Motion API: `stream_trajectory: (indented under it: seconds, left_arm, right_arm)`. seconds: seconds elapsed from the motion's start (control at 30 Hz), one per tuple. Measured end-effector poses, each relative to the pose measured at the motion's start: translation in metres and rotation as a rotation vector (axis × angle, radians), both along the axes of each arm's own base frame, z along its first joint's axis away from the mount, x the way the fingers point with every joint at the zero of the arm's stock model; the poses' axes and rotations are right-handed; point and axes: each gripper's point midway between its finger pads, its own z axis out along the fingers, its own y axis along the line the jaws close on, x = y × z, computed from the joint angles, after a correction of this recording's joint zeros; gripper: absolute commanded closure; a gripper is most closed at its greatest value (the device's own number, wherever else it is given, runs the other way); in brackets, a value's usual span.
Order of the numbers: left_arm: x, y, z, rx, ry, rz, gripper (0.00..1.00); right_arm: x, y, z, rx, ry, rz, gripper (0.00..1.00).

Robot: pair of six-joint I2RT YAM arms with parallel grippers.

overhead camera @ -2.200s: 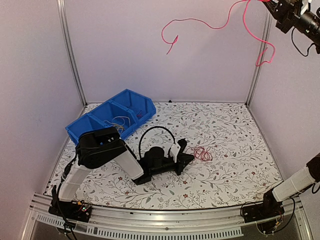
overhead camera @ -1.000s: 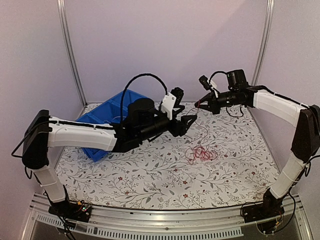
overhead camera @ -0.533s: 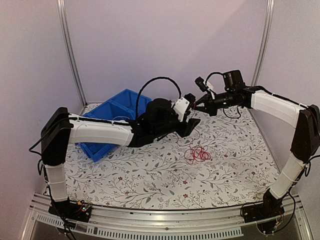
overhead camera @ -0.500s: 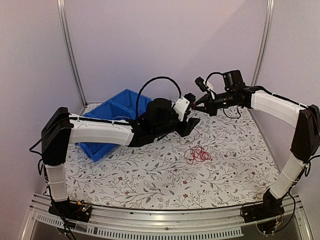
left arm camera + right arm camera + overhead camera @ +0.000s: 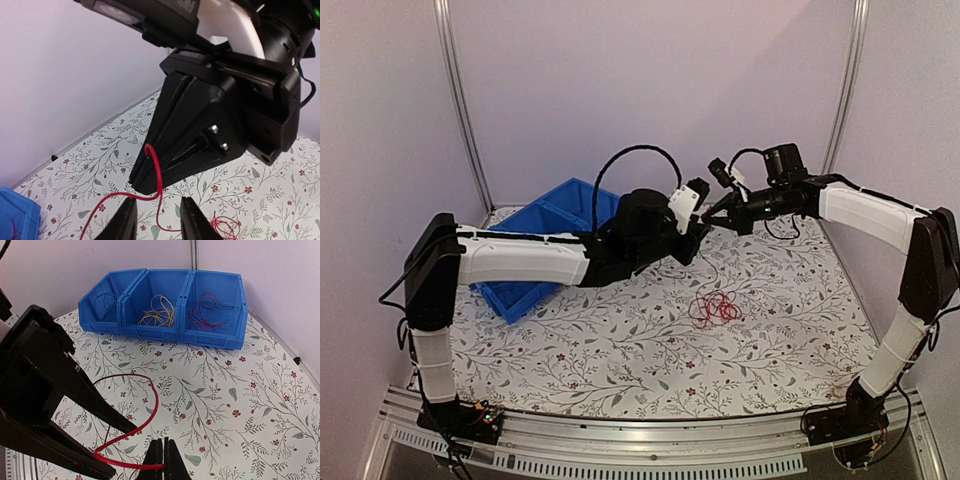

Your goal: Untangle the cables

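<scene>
My right gripper (image 5: 163, 462) is shut on a red cable (image 5: 152, 407), pinching one end of it above the table. From there the cable curls round and drops to a red tangle (image 5: 715, 308) lying on the table. My left gripper (image 5: 159, 222) sits just below and in front of the right gripper (image 5: 711, 216). Its jaws stand apart, with a strand of the red cable (image 5: 160, 190) running between them and a gap on each side. In the right wrist view the left gripper's black fingers (image 5: 75, 385) fill the left side.
A blue bin (image 5: 165, 332) with three compartments stands at the back left. It holds a dark cable (image 5: 106, 300), a yellow one (image 5: 159, 314) and a red one (image 5: 205, 310). The left arm (image 5: 520, 262) stretches across in front of the bin (image 5: 570, 190).
The left gripper has moved up and right, close under the right gripper, and its jaws have widened around the red strand. The right gripper has stayed shut and moved well down and left.
</scene>
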Motion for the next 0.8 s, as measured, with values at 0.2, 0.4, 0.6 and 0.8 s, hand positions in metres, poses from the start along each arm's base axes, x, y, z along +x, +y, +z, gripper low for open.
stream_trajectory:
  seconds: [0.2, 0.4, 0.6, 0.8]
  left_arm:
    - [0.004, -0.001, 0.014, 0.0, -0.027, 0.013, 1.0]
    - [0.005, 0.001, 0.012, 0.031, -0.047, 0.018, 1.0]
    - [0.002, 0.009, 0.001, 0.08, -0.055, 0.014, 1.0]
    - [0.013, 0.035, 0.02, 0.082, -0.082, 0.049, 1.0]
  right_arm:
    - [-0.001, -0.001, -0.005, -0.005, 0.008, 0.001, 1.0]
    - [-0.003, -0.001, -0.008, -0.01, 0.011, 0.004, 1.0]
    - [-0.004, -0.002, -0.014, -0.019, 0.015, 0.009, 0.79]
    - [-0.011, -0.002, -0.016, -0.025, 0.014, 0.044, 0.37]
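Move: The red cable stretch pinched in the right fingers lies about 3 cm ahead of the left hand and 2 cm to its right, at much the same height. The loose red tangle on the table is some 7 cm back, 6 cm to the right and 20 cm below the left hand. From the right hand, the left fingers are about 3 cm back and 2 cm to the left, level with it; the tangle is roughly 10 cm back, 5 cm right and 20 cm below. Almost in place beside the right fingertips, the left hand shuts its part-open fingers at the red cable, rising about 1 cm and easing back down, and only near the end pulls some 3.5 cm left and 2 cm up, away from the right hand, its fingers staying shut but seemingly empty. The right hand, still pinching the cable at first, sinks about 1.5 cm and draws back 1 cm, then late on opens its fingers to about half and lets go of the cable. ##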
